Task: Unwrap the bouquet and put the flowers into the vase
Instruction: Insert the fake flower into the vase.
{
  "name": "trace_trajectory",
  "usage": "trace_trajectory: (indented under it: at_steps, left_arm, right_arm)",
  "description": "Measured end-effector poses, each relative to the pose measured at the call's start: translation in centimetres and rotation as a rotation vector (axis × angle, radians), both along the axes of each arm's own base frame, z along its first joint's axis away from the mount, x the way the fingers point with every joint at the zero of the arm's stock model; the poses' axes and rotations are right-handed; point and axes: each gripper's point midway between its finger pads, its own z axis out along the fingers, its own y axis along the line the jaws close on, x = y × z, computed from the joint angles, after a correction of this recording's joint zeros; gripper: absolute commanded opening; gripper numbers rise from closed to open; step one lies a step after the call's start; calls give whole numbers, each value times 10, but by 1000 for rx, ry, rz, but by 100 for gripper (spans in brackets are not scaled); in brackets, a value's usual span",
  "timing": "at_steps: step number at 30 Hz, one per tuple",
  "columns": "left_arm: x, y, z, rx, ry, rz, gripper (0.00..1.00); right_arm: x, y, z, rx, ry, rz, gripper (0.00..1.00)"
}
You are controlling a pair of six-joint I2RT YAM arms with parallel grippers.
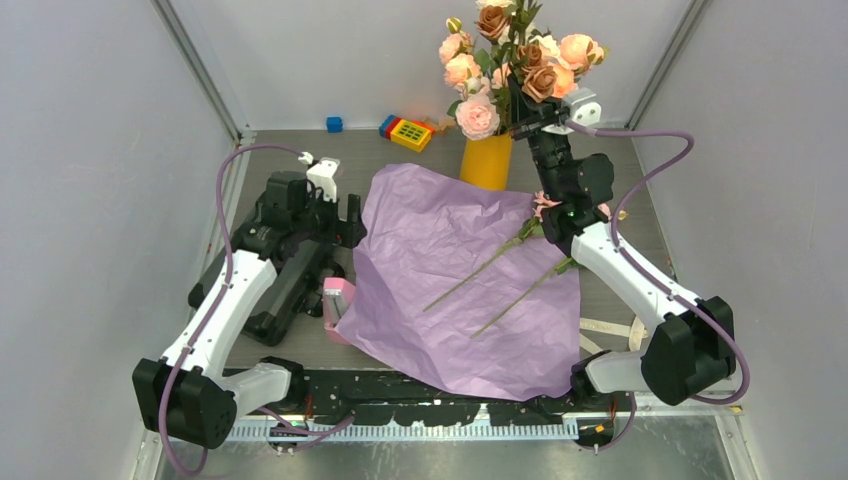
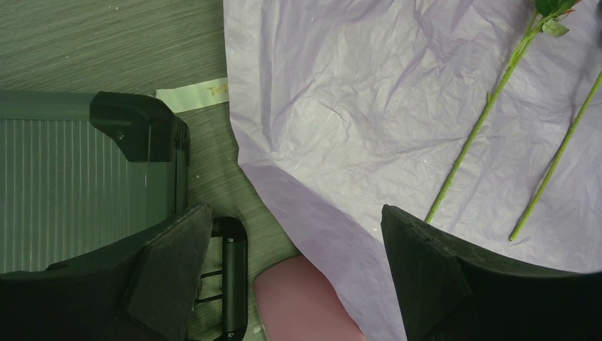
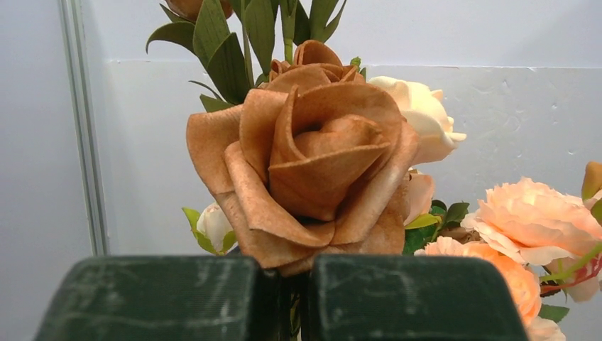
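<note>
The bouquet's lilac paper (image 1: 460, 290) lies spread flat on the table, and two long-stemmed flowers (image 1: 480, 268) (image 1: 525, 296) lie across it. The yellow-orange vase (image 1: 486, 162) stands behind the paper with several roses in it. My right gripper (image 1: 522, 122) is raised among those blooms, shut on the stem just under a rusty brown rose (image 3: 312, 156), which fills the view above the right gripper (image 3: 284, 284). My left gripper (image 1: 345, 225) rests open at the paper's left edge. In the left wrist view the left gripper (image 2: 294, 220) has the paper's edge (image 2: 341, 142), table, a pink object and a black thing between its fingers.
A pink object (image 1: 338, 300) pokes out under the paper's left edge (image 2: 305, 298). Beige ribbon (image 1: 610, 328) lies to the right of the paper. A blue block (image 1: 334, 124) and a yellow and red toy (image 1: 408, 131) sit by the back wall. Grey walls close in three sides.
</note>
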Motion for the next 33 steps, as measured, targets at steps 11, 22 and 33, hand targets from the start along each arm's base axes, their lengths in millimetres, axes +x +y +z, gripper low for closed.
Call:
trace_trajectory:
  at_steps: [11, 22, 33]
  left_arm:
    - [0, 0, 0, 0, 0, 0, 91]
    - [0, 0, 0, 0, 0, 0, 91]
    - [0, 0, 0, 0, 0, 0, 92]
  right_arm:
    - [5, -2, -16, -10, 37, -20, 0]
    - [11, -2, -39, -14, 95, -28, 0]
    - [18, -1, -60, -19, 148, -29, 0]
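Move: My right hand holds a brown rose just below its bloom, its stem hanging down. The vase's mouth is about 20 cm below, 5 cm ahead and 5 cm left of this hand. In the bouquet, the pink peony sits some 8 cm left, 4 ahead and 13 below, and the peach roses 12 cm right, 7 ahead and about level in height. A pink rose on the paper lies 7 cm right, level with the hand and 46 below. From my left hand, the mouth is around 15 cm ahead, 30 right and 8 above. Keeping the brown rose's stem pinched in my shut right fingers, I lower it about 6 cm towards the vase's mouth, easing a little forward as I sink. The wrist tips some 10 degrees forward on the way, so the upward-pointing fingers lean more level. ##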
